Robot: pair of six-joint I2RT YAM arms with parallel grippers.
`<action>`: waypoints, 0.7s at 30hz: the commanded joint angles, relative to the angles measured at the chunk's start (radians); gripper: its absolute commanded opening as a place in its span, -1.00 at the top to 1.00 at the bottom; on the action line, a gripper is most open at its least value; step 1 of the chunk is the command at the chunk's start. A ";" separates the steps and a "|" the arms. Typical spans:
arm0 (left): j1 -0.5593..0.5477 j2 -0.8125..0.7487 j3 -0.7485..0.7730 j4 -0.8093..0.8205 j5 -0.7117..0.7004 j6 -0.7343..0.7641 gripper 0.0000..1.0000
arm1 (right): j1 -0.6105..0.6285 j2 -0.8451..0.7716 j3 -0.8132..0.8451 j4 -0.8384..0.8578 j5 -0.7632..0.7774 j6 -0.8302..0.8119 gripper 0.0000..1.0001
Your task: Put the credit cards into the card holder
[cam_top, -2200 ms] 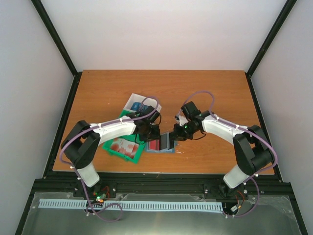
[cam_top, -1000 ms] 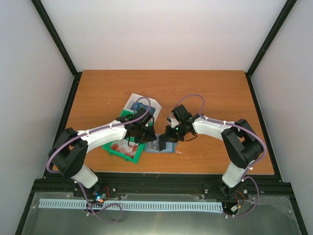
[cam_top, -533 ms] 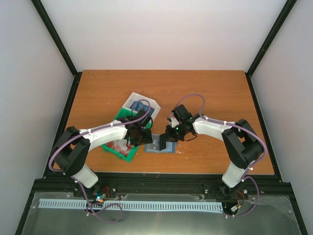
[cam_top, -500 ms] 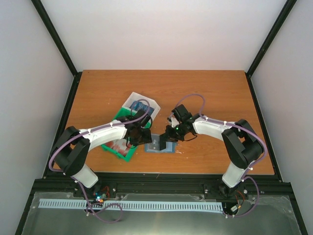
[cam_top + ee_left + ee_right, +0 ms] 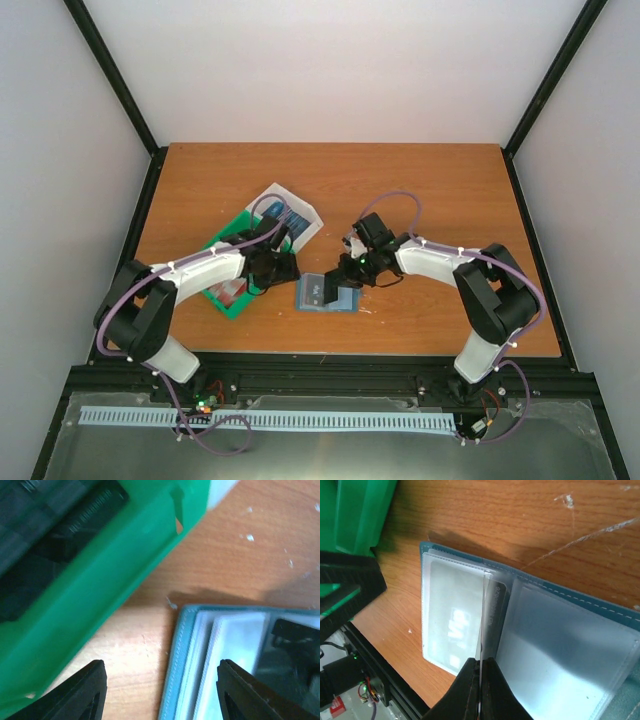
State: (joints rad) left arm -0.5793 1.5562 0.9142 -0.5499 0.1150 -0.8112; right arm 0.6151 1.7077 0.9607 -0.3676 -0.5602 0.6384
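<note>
The teal card holder [image 5: 312, 296] lies open on the table, its clear sleeves facing up. My right gripper [image 5: 343, 278] [image 5: 481, 666] is shut on the edge of one clear sleeve page, which it holds upright. A dark credit card [image 5: 497, 611] sits against that page. Another card with white letters shows through the left sleeve [image 5: 454, 626]. My left gripper [image 5: 275, 268] [image 5: 162, 695] is open just left of the holder [image 5: 177, 652], holding nothing. Its fingertips straddle the holder's teal edge and bare wood. A red card [image 5: 231, 288] lies in the green bin.
The green bin [image 5: 236, 308] [image 5: 100, 575] sits close on the left of the holder, partly under my left arm. The white bin [image 5: 302, 206] stands behind it with a blue item inside. The table's front edge is near the holder.
My left gripper has opened and drawn back to the left, away from the holder. The green bin has shifted and turned leftward. My right gripper stays shut at the holder.
</note>
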 commanded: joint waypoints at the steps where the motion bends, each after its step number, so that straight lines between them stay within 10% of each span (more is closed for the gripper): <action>1: 0.001 -0.051 -0.061 0.123 0.155 0.023 -0.24 | -0.023 -0.018 -0.043 0.099 -0.051 0.045 0.94; 21: -0.068 0.046 -0.108 0.114 0.125 -0.079 0.37 | -0.044 0.048 -0.112 0.171 -0.096 0.111 0.94</action>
State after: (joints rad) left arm -0.6373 1.5921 0.8127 -0.4164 0.2733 -0.8684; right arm 0.5762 1.7271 0.8669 -0.2104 -0.6575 0.7418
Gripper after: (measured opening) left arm 0.350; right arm 0.031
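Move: The left hand, fingers open, is going for the left edge of the holder's clear sleeve, about 3 cm to its right, 4 cm back and 4 cm below. The black card lies some 8 cm right and 3 cm back of that hand; the green tray's middle is about 10 cm left and 2 cm ahead. From the right hand, shut on the black card, that left sleeve's middle is roughly 6 cm left, 2 cm back and 4 cm down. The left hand draws back and to the right, away from the green tray, about 3 cm each way, then sinks, some 2.5 cm down in all, its fingertips swinging roughly 10 degrees further right as the gap narrows to a little over half, so that the fingers come to straddle the clear sleeve's left edge without shutting. The right hand keeps its shut grip on the black card by the sleeve, hardly travelling until it sinks about 1 cm near the end and tilting by some 5 to 10 degrees. ##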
